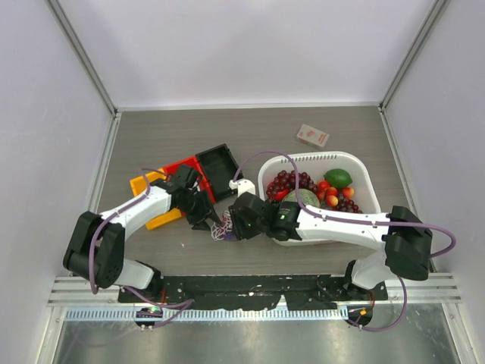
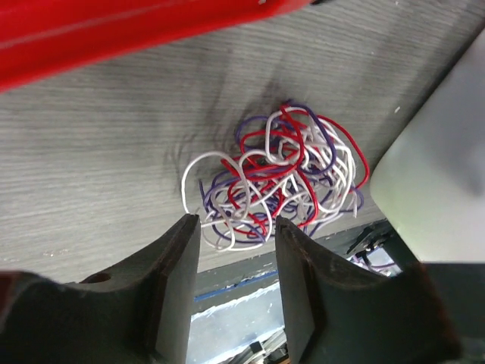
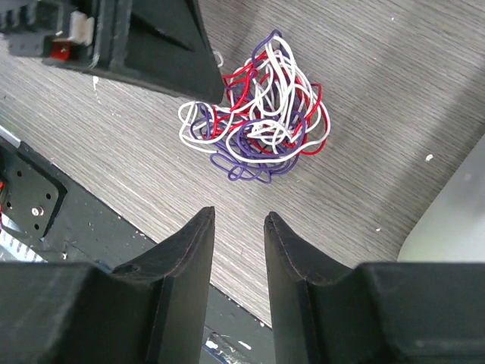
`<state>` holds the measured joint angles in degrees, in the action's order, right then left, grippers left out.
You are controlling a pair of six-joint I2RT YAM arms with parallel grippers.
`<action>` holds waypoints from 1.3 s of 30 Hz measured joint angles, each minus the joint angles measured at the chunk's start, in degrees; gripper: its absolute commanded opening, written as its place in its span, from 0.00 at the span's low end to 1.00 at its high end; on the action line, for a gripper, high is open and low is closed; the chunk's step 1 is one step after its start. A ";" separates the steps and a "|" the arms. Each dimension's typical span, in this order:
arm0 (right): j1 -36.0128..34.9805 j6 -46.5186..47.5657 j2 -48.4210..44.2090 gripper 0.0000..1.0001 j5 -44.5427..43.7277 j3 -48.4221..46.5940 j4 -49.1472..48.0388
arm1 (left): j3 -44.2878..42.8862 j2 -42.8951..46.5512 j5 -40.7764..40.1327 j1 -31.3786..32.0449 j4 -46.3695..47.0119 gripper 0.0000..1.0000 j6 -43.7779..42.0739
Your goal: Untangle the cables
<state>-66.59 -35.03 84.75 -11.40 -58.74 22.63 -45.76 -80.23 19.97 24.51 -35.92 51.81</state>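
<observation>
The cables (image 1: 222, 230) lie as one small tangle of white, red and purple cords on the grey table, between my two grippers. In the left wrist view the cables (image 2: 276, 178) sit just past the fingertips of my left gripper (image 2: 237, 227), which is open with nothing between its fingers. In the right wrist view the cables (image 3: 258, 121) lie a short way beyond my right gripper (image 3: 239, 220), whose jaws stand narrowly apart and empty. From above, the left gripper (image 1: 206, 220) is at the tangle's left and the right gripper (image 1: 236, 226) at its right.
A white basket (image 1: 364, 171) full of fruit stands right of the tangle, its wall (image 2: 432, 174) close by. Red, orange and black trays (image 1: 216, 171) lie behind the left arm. A small red-and-white box (image 1: 311, 136) sits at the back. The black rail (image 3: 30, 197) runs along the near edge.
</observation>
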 measured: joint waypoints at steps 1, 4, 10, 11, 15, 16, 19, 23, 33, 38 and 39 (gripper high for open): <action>0.00 0.55 -0.44 0.37 0.13 0.66 -0.70 | 0.04 -0.68 -0.07 0.00 0.59 0.43 0.42; 0.00 1.90 -2.40 0.37 0.28 2.21 -2.12 | 0.04 -2.80 -0.55 0.00 1.84 0.40 1.33; 0.00 4.20 -4.90 0.37 1.49 2.29 -4.00 | -0.22 -3.74 -3.13 0.11 1.49 0.34 1.77; 0.00 4.63 -4.90 0.37 1.84 2.29 -4.24 | -0.37 -3.96 -3.67 0.11 1.40 0.33 1.73; 0.00 5.57 -5.51 0.38 2.45 3.19 -4.66 | -0.52 -5.07 -5.05 0.37 1.42 0.21 1.79; 0.00 5.88 -5.73 0.41 2.49 3.43 -4.57 | -0.52 -5.40 -5.25 0.50 1.44 0.16 1.86; 0.02 7.13 -5.88 0.47 2.54 3.45 -4.66 | -0.55 -6.27 -5.66 1.33 1.38 0.00 2.10; 0.87 9.42 -3.72 0.54 4.09 2.05 -4.11 | -0.98 -5.22 -6.60 2.14 0.39 0.00 2.56; 5.25 12.31 4.44 0.79 9.66 -2.01 -5.81 | -1.05 17.97 -7.15 2.27 -2.19 0.00 9.22; 8.24 12.44 6.29 0.79 13.64 -2.82 -9.66 | -1.11 22.77 -5.49 2.29 -3.63 0.00 12.09; 8.35 12.44 6.75 0.79 14.60 -2.93 -10.86 | -1.40 23.21 -5.31 2.29 -4.55 0.00 12.41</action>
<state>-58.24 -22.59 91.50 3.20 -61.67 11.77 -47.16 -57.01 14.66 26.81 -40.47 64.23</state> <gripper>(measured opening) 0.789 0.013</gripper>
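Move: The cables lie in a loose ball about 3 cm to the right of the left hand, 1 cm nearer the base and 4 cm below it. The red tray stands some 11 cm ahead and 8 cm to the left of that hand, the black tray about 14 cm ahead and 2 cm right. From the right hand the ball is roughly 3 cm ahead, 4 cm left and 9 cm down; the fruit basket is some 10 cm ahead and 21 cm right. A white strand at the near edge of the cable ball is pinched by the left hand, which sinks about 3 cm as it shuts from half open, then draws the strand up some 13 cm, tipping its fingers forward. The right hand rises slightly, spreads its fingers wide while sinking again, then reaches forward and left towards the ball. ##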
